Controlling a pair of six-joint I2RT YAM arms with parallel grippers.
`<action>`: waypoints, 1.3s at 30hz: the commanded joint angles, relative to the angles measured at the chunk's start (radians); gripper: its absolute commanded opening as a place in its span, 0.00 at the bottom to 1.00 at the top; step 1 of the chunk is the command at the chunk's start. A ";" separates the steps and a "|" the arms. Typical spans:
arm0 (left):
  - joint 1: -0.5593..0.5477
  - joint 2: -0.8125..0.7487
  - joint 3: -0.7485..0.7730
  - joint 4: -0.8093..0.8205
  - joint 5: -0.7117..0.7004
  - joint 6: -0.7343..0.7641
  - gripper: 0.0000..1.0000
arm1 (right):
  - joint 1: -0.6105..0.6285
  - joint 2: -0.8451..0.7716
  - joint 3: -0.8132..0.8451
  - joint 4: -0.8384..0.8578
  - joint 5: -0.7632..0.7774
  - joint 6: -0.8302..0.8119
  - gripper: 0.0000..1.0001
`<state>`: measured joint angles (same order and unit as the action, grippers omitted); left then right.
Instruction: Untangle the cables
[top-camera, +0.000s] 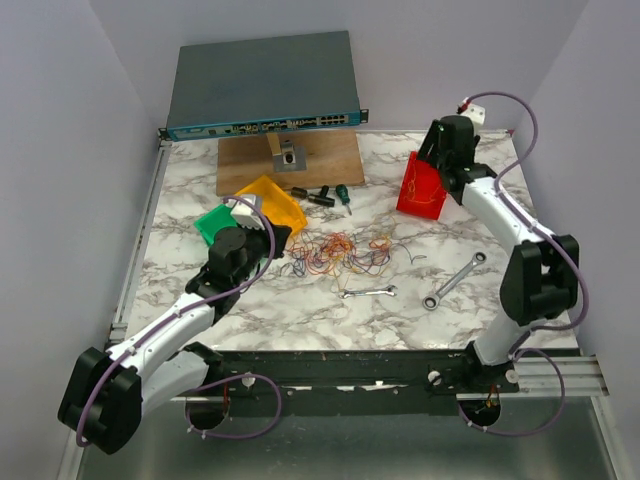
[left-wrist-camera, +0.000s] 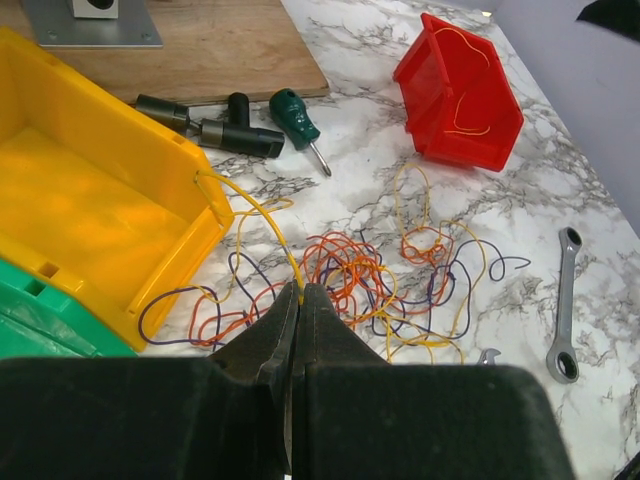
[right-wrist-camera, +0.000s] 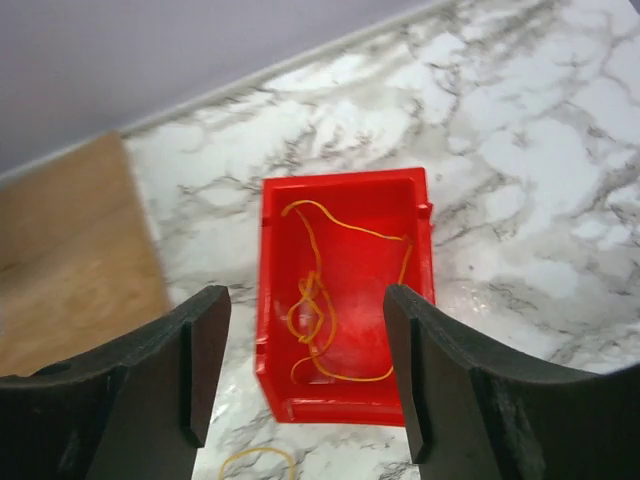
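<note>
The cables (top-camera: 335, 252) lie as a loose tangle of orange, yellow and purple strands (left-wrist-camera: 380, 280) in the middle of the marble table. My left gripper (left-wrist-camera: 302, 290) is shut on one yellow cable (left-wrist-camera: 262, 215), which arcs up to the corner of the yellow bin (left-wrist-camera: 150, 170). In the top view the left gripper (top-camera: 283, 243) sits at the tangle's left edge. My right gripper (right-wrist-camera: 307, 300) is open above the red bin (right-wrist-camera: 345, 400), nothing between its fingers. Thin yellow cables (right-wrist-camera: 316, 258) lie inside that bin. The right gripper (top-camera: 432, 160) hangs at the back right.
Two wrenches (top-camera: 370, 293) (top-camera: 455, 280) lie near the front right. A green-handled screwdriver (top-camera: 342, 197) and dark bits rest by the wooden board (top-camera: 290, 160). A green bin (top-camera: 215, 222) adjoins the yellow one. A network switch (top-camera: 262, 85) stands at the back.
</note>
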<state>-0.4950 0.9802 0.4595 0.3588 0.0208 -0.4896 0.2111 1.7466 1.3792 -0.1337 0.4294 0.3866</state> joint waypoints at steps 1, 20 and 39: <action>-0.011 -0.025 -0.005 0.040 0.041 0.026 0.00 | 0.004 -0.090 -0.039 -0.071 -0.241 -0.075 0.73; -0.054 -0.105 0.191 -0.075 0.364 -0.051 0.00 | 0.277 -0.538 -0.730 0.483 -0.924 -0.099 0.79; -0.057 0.001 0.726 -0.631 0.384 -0.064 0.00 | 0.300 -0.594 -0.875 0.803 -1.152 -0.064 0.88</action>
<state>-0.5503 0.9642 1.1275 -0.1677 0.3801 -0.5652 0.5011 1.1580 0.5125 0.5949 -0.6933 0.3260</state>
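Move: The cable tangle, which the left hand's yellow cable runs into, lies about 20 cm back and 27 cm to the left of the right hand, some 18 cm below it. The red bin is 15 cm under the right hand, about 3 cm left and 1 cm ahead; the small wrench lies 11 cm nearer than the tangle and 7 cm to its right. From the left hand, the tangle is roughly 5 cm ahead, 11 cm right, 18 cm below. The yellow cable, still pinched by its end part in the shut left fingers, is hauled up from the tangle: the left hand backs off and drifts right some 6 cm each, then climbs about 20 cm, turning clockwise. The empty right hand swings away from the red bin, back and left together, towards the tangle and hanging cable, dipping midway and coming back up; it turns about 80 degrees counter-clockwise, opening wider. ##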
